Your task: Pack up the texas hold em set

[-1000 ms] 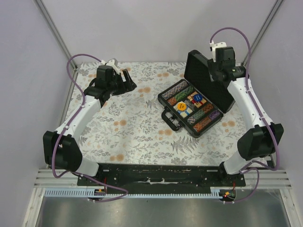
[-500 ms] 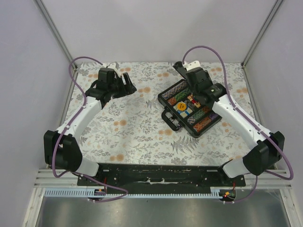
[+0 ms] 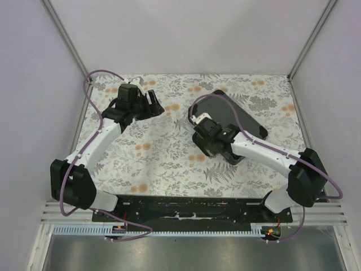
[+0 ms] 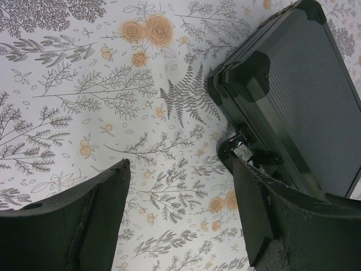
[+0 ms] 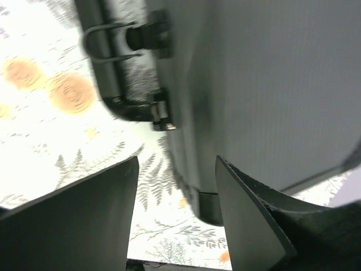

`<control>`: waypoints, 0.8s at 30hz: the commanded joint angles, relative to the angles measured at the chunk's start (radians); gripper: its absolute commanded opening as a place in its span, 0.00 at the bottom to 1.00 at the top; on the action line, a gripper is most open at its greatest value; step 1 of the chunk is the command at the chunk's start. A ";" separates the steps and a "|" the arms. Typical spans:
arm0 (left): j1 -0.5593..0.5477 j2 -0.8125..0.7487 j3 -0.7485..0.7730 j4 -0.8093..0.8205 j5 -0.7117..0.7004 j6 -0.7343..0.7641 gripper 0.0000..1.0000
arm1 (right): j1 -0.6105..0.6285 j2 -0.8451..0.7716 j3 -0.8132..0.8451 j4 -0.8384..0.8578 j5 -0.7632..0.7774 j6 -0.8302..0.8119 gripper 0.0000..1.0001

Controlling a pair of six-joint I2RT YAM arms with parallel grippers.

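Observation:
The texas hold em set shows only as its black hard case (image 3: 240, 116), lying shut on the flowered cloth right of centre; the chips and cards are hidden under the lid. My right gripper (image 3: 210, 140) hangs over the case's near-left edge by the handle (image 5: 104, 42), jaws open with nothing between them (image 5: 176, 164). The ribbed lid (image 5: 265, 79) fills only the right part of the right wrist view. My left gripper (image 3: 155, 101) stands open over bare cloth at the back left, apart from the case (image 4: 307, 96), with nothing between its fingers (image 4: 180, 169).
The flowered cloth (image 3: 158, 152) covers the whole table. Grey walls and metal posts (image 3: 62, 34) close in the back and sides. A black mounting rail (image 3: 192, 206) with the arm bases runs along the near edge.
The lid, upright a second ago, now lies shut on the case. My right arm swung from behind the lid down to the case's near-left edge. The left gripper barely moved.

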State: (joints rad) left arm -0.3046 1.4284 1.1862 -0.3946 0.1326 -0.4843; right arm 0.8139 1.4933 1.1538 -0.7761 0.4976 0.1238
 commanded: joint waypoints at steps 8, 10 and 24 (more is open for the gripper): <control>-0.025 -0.056 -0.094 0.104 0.131 0.004 0.79 | -0.014 -0.031 0.125 0.086 -0.154 0.039 0.73; -0.048 -0.056 -0.129 0.144 0.160 0.001 0.80 | -0.082 -0.036 0.145 0.093 -0.189 0.059 0.75; -0.241 0.081 -0.286 0.431 0.187 -0.114 0.81 | -0.518 0.117 0.283 0.045 -0.409 0.042 0.91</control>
State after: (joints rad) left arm -0.5098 1.4548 0.9379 -0.1127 0.3168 -0.5354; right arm 0.3008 1.5658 1.3602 -0.6735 0.1425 0.1963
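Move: The handle of the black case, on its near-left side, lies about 9 cm to the right hand's left, 4 cm farther out and 8 cm below it; the case's own middle is roughly 10 cm ahead, 2 cm right and 7 cm below, its lid already folded down. From the left hand the handle is some 18 cm to the right, 2 cm nearer the base and 15 cm lower, with the case's middle around 29 cm right and 5 cm ahead. The folded-down case lid is left by the right hand at its near edge: this hand edges a little back, left and down, then lifts and swings forward and right over the lid, ending about 11 cm farther out, rolling its left side up, turning clockwise and opening its fingers wider. Towards the case handle the open left hand sweeps right, back and down, some 13 cm in all, turning about 20 degrees clockwise. ##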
